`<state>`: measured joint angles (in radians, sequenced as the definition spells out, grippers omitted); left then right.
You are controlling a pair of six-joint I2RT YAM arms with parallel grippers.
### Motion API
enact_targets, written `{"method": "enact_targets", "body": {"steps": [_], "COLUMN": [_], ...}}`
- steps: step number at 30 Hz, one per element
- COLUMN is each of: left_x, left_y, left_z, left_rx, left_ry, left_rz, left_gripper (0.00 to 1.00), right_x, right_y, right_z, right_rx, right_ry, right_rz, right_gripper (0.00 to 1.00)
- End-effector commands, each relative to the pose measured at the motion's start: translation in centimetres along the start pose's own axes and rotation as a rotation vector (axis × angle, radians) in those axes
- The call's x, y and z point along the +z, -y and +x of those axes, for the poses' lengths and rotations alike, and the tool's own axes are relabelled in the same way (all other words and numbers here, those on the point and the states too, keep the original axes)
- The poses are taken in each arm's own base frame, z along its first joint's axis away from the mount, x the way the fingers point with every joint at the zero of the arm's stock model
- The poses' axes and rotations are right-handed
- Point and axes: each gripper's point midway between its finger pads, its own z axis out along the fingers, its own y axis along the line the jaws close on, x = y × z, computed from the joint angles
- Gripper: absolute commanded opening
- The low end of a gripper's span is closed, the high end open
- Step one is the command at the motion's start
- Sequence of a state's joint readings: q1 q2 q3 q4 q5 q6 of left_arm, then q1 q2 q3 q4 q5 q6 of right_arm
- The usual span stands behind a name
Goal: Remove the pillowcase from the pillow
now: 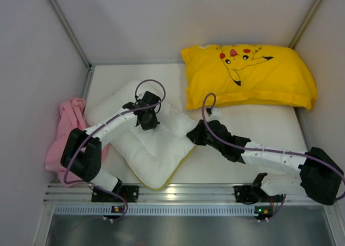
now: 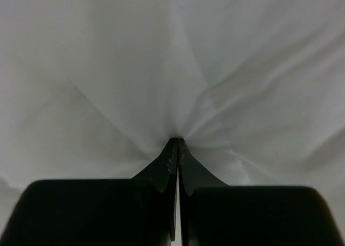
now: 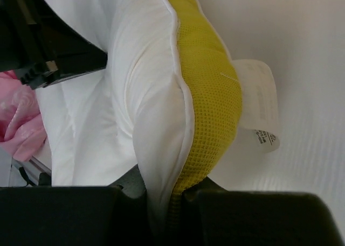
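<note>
The white pillow (image 1: 156, 149) with a yellow mesh edge (image 3: 210, 95) lies bent in the middle of the table. My left gripper (image 1: 146, 119) points down onto its top. In the left wrist view this left gripper (image 2: 178, 141) is shut, pinching a pucker of the white fabric (image 2: 161, 68). My right gripper (image 1: 193, 135) is at the pillow's right side, and in its own view the right gripper (image 3: 167, 197) is shut on the white and yellow seam. A crumpled pink cloth (image 1: 64, 133), apparently the pillowcase, lies against the pillow, at the left wall.
A yellow cartoon-print pillow (image 1: 253, 76) lies at the back right. White walls enclose the table on three sides. A white care label (image 3: 261, 106) hangs from the pillow's edge. The pink cloth (image 3: 19, 117) shows at the left of the right wrist view.
</note>
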<state>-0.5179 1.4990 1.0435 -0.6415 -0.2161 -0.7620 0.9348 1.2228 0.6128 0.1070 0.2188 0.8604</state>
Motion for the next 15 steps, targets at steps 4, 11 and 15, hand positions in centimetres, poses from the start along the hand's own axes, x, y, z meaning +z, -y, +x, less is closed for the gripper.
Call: {"method": "enact_targets", "body": {"steps": [4,11,15], "left_x": [6.9,12.6,13.7], "left_y": [2.2,2.5,1.3], "left_z": [0.9,-2.3,-5.9], "left_rx": [-0.083,-0.136,-0.221], "left_ry": [-0.059,-0.110,-0.108], "left_rz": [-0.015,-0.061,-0.036], "left_gripper": [0.00,0.00,0.00], "right_x": [-1.4,-1.1,-0.1], "right_y": [1.2,-0.1,-2.2], "right_z": [-1.0,3.6,7.2], "right_rx": [0.054,0.003,-0.060], "right_ry": [0.086,-0.068,-0.202], "right_rz": [0.020,-0.059,-0.130], "right_gripper": [0.00,0.00,0.00]}}
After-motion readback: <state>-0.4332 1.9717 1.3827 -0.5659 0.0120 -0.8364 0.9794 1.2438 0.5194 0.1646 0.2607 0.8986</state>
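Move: The bare pillow's middle lies some 7 cm left of the left hand, 2 cm back and about 3 cm below, the shut fingertips already sunk in it; it is about 22 cm left of the right hand, 1 cm ahead and 6 cm lower. From the left hand, the pink pillowcase is some 40 cm left and 8 cm back, the yellow Pikachu pillow about 43 cm right and 24 cm ahead. Left fingertips, sunk in the pillow, sink 5 cm, veering forward-right about 10 cm; right lowers its pinched corner. ##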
